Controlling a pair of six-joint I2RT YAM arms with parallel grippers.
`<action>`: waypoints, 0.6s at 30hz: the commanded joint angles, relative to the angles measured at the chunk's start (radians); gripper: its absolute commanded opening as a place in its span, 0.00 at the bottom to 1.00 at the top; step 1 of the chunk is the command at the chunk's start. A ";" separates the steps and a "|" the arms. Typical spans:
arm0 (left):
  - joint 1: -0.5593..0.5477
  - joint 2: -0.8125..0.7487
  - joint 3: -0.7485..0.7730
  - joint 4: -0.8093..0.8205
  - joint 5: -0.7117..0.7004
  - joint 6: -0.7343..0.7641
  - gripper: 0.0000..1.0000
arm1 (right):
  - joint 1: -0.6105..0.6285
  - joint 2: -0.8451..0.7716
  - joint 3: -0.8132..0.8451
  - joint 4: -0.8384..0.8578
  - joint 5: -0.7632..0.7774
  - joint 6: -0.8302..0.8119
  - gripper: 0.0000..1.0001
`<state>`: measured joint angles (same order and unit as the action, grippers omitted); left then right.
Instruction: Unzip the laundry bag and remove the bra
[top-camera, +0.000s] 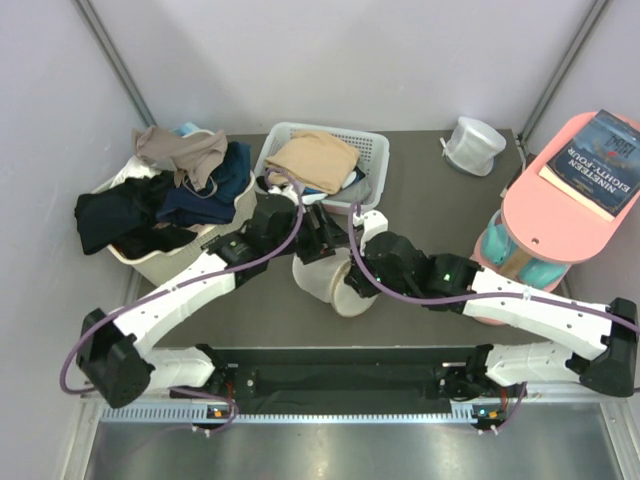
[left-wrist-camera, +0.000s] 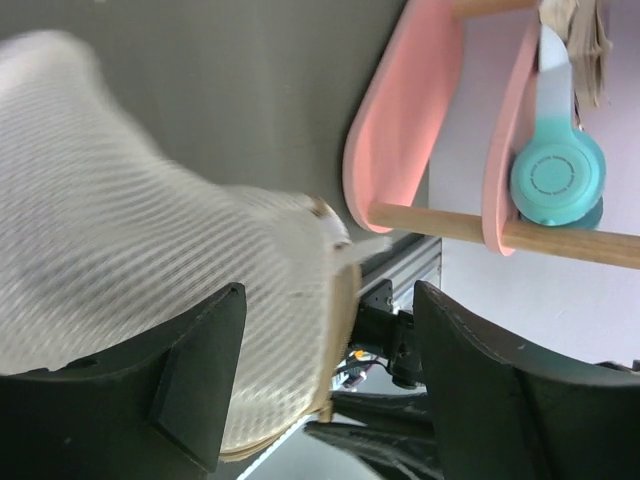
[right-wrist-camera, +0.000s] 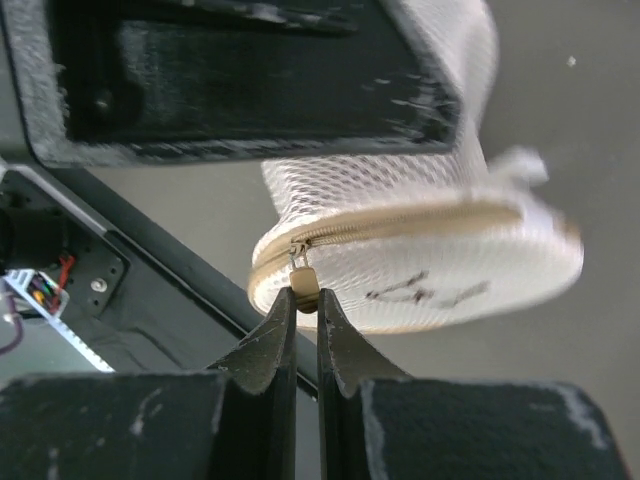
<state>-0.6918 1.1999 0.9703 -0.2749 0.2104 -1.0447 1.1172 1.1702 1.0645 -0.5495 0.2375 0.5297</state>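
The laundry bag (top-camera: 318, 281), a pale mesh dome with a beige zipper (right-wrist-camera: 400, 226) round its stiff base, hangs in the air above the middle of the table. My right gripper (right-wrist-camera: 306, 296) is shut on the beige zipper pull at the left end of the zipper; in the top view it (top-camera: 352, 284) sits at the bag's near right side. My left gripper (left-wrist-camera: 325, 350) is open and comes from the far side (top-camera: 322, 234). The bag's mesh wall (left-wrist-camera: 150, 260) and rim lie between its fingers, and the right finger (left-wrist-camera: 480, 370) stands apart from the bag. The bra is hidden.
A whiter round pouch (top-camera: 472, 145) sits at the back right. A pink shelf unit (top-camera: 560, 200) carrying a book (top-camera: 605, 150) and teal headphones (left-wrist-camera: 557, 175) stands on the right. A white basket (top-camera: 372, 150) and a tub of dark clothes (top-camera: 170, 200) stand behind the bag.
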 joint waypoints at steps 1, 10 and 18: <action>-0.052 0.072 0.102 0.141 0.009 0.015 0.72 | 0.013 -0.069 -0.003 -0.041 0.075 0.021 0.00; -0.098 0.194 0.220 -0.081 -0.003 0.089 0.63 | 0.013 -0.118 -0.023 -0.058 0.131 0.067 0.00; -0.124 0.228 0.252 -0.152 -0.034 0.095 0.47 | 0.013 -0.122 -0.028 -0.058 0.143 0.081 0.00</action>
<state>-0.8066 1.4151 1.1801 -0.3870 0.1890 -0.9680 1.1172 1.0725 1.0279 -0.6376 0.3470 0.5945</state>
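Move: From the open left gripper, the bag's zipped rim by the white tab lies about 2 cm back, 3 cm right and 4 cm below; the zip pull, in the right fingers, is some 6 cm back, 3 cm right and 5 cm lower. The pale basket sits about 25 cm ahead, 4 cm left and 10 cm below. From the right hand, that rim stretch is roughly 5 cm ahead and 2 cm left, about level. Bring the left gripper about 5 cm to the right, keeping up with the bag's zipped rim, then ease it down a good centimetre as its fingers begin to close, roughly a quarter of their range, with the rim between them. Meanwhile draw the right hand some 3.5 cm to the right, its shut fingers keeping hold of the zip pull. Don't count on a left grip yet; contact there can't be seen. ##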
